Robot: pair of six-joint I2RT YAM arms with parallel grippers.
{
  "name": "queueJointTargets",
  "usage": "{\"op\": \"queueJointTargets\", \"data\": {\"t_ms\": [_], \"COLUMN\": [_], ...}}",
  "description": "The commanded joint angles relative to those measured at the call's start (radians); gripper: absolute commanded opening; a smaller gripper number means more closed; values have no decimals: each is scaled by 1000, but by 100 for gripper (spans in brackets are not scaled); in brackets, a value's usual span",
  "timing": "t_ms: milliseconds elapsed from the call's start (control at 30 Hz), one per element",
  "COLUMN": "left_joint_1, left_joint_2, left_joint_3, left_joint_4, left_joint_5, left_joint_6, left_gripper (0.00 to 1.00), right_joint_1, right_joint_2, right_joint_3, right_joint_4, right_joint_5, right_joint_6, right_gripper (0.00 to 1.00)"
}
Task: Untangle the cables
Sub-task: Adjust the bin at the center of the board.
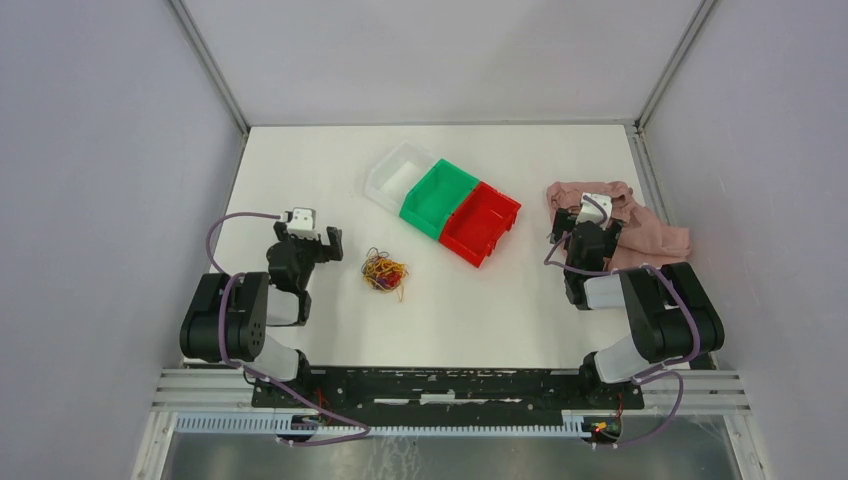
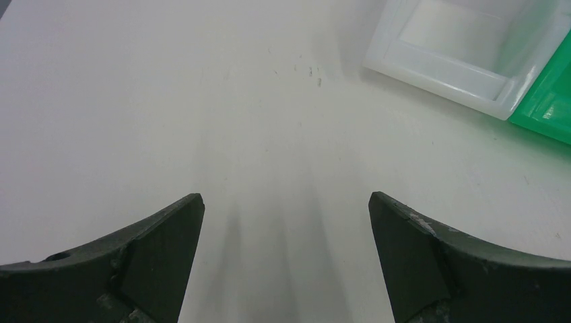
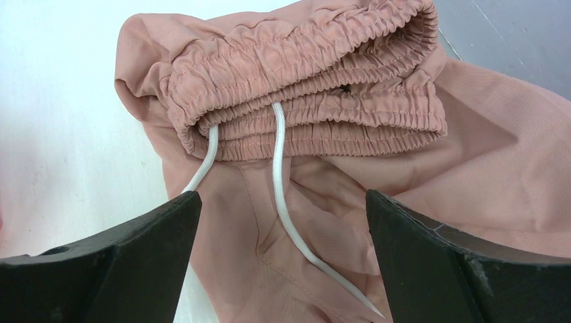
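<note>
The cables lie in one small clump of yellow-orange, dark red and dark wires on the white table, left of centre. My left gripper is open and empty, just left of the clump and apart from it. In the left wrist view its gripper has only bare table between the jaws, and the cables are out of view. My right gripper is open and empty at the far right, over the pink cloth. In the right wrist view this gripper frames the cloth.
Three bins stand in a diagonal row behind the clump: white, green and red. The white bin and a green corner show in the left wrist view. The cloth has a white drawstring.
</note>
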Motion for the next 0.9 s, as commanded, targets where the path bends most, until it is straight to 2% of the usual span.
{"op": "queueJointTargets", "data": {"t_ms": [0,133,200,300,367,500,567,700,767,867], "left_joint_1": [1,4,4,4,4,4,4,5,4,4], "left_joint_2": [3,-11,-54,-113,-132,-156,-169,-181,-169,-139], "left_joint_3": [18,22,74,219,320,457,523,666,750,859], "left_joint_4": [46,39,-88,-424,-646,-897,-991,-1180,-1276,-1384], "left_joint_5": [-13,-14,-30,-15,0,19,38,123,182,228], "left_joint_6": [-33,-35,-43,6,52,100,101,91,91,75], "left_gripper": [99,99,99,99,99,99,99,99,99,99], "right_joint_1": [4,-28,-31,-26,-22,-22,-23,-22,-22,-26], "right_joint_2": [-11,-26,-45,-104,-198,-362,-418,-492,-523,-504], "right_joint_3": [7,-3,-12,-52,-7,150,208,337,440,508], "right_joint_4": [19,14,19,59,-122,-525,-632,-807,-905,-995], "right_joint_5": [-7,-22,-35,-52,29,139,122,97,38,-10], "right_joint_6": [-5,30,25,7,37,175,212,386,420,534], "right_gripper": [99,99,99,100,99,99,99,99,99,100]}}
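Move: The bin row's middle, at its green compartment, lies about 30 cm to my left hand's right, some 8 cm ahead and a few centimetres below; its white compartment is about 20 cm right and 14 cm ahead. The cable tangle lies some 16 cm right and 6 cm back from my left hand. From my right hand the bin's middle is about 34 cm left and 7 cm ahead, the red compartment 25 cm left and 3 cm ahead; the pink cloth's middle sits below, 5 cm to the right and 1 cm ahead. I lift my right hand nearly straight up off the pink cloth's area, about 18 cm, after easing back slightly; its left side rises, the fingers tip up and swing a little clockwise. My left hand goes forward and up together, then mainly climbs, rising about 9 cm in all while tipping its fingers down and a little clockwise. Both grippers stay wide open and empty. ##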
